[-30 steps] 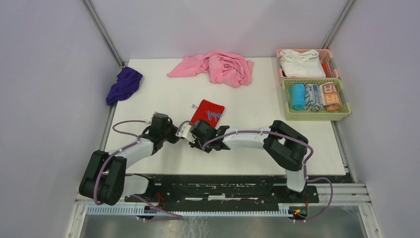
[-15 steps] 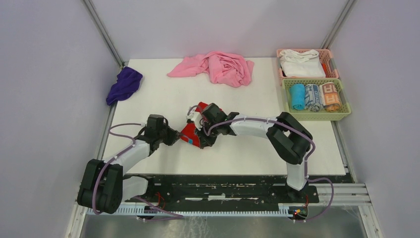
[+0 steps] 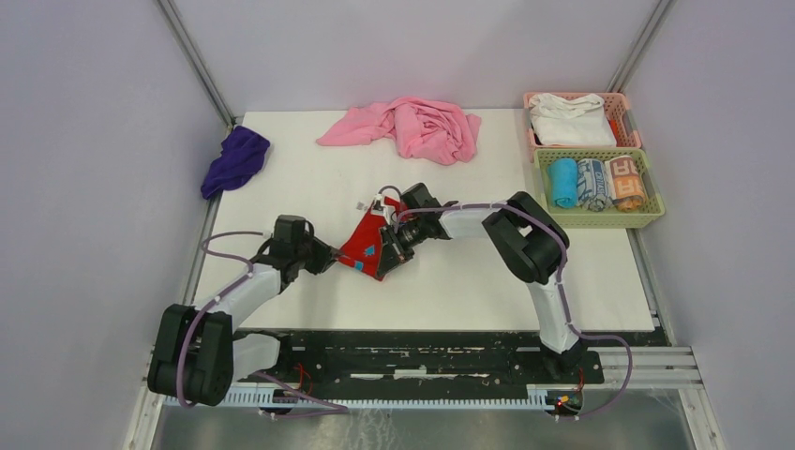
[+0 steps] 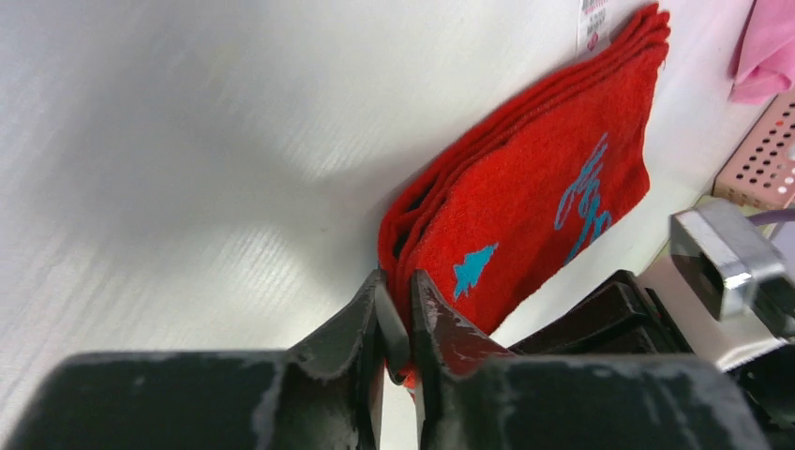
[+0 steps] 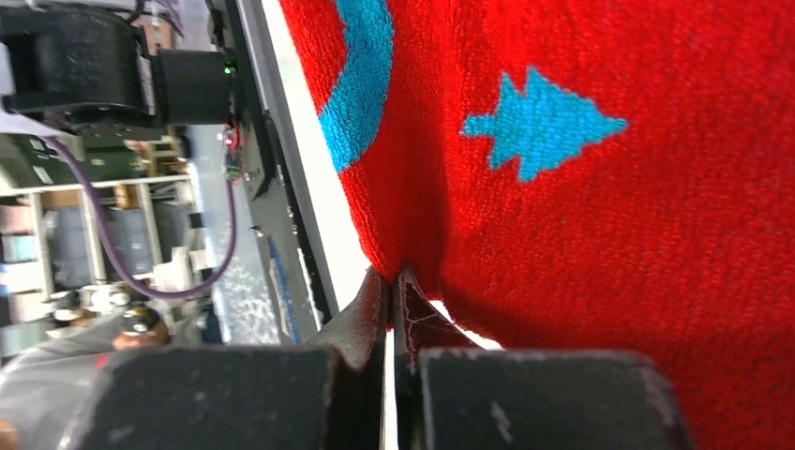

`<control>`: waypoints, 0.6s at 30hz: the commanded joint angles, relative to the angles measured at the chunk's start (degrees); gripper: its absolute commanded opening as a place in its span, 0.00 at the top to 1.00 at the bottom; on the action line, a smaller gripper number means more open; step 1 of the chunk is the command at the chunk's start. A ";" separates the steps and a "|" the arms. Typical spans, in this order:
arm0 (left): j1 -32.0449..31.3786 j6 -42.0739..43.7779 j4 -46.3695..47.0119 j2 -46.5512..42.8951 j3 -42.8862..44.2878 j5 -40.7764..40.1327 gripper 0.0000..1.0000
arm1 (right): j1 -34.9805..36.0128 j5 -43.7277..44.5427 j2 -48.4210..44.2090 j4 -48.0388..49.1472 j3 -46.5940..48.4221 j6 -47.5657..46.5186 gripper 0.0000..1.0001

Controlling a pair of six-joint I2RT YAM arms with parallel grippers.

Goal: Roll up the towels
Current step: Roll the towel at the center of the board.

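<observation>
A folded red towel with blue lettering and a white tag hangs between my two grippers, tilted above the middle of the white table. My left gripper is shut on its lower left corner; in the left wrist view the cloth sits pinched in the jaws. My right gripper is shut on the towel's right edge; in the right wrist view the red cloth fills the right part of the frame.
A crumpled pink towel lies at the table's back middle. A purple towel lies at the back left edge. A green basket with several rolled towels and a pink basket with white cloth stand at the back right.
The red towel was lying flat on the table and is now lifted and held tilted by both grippers. My right gripper turned but barely moved; my left gripper shifted slightly left.
</observation>
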 commanded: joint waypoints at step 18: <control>8.38 8.63 7.70 -13.00 -8.52 12.25 0.19 | -4.58 -12.12 10.43 9.22 6.76 21.04 1.00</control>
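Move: The red towel's near-left corner sits between the left fingertips, already easing apart. The towel's middle is about 10 cm right, 5 cm ahead and 2 cm below that hand. The right hand still pinches the near end, with the middle some 10 cm straight ahead and 2 cm below. From the left hand, the pink towel lies about 31 cm ahead and 18 cm right, the purple towel about 23 cm ahead and 25 cm left, both slightly lower. The towel's near-left corner comes free as the left fingers spread wide and that hand draws off about 3 cm to the left, rising some 2 cm and easing back at the end. The right fingers stay shut on the near end, carry it forward over the towel by some 2.5 cm, dipping a little at first, and roll roughly 20 degrees with their top side tipping forward. ##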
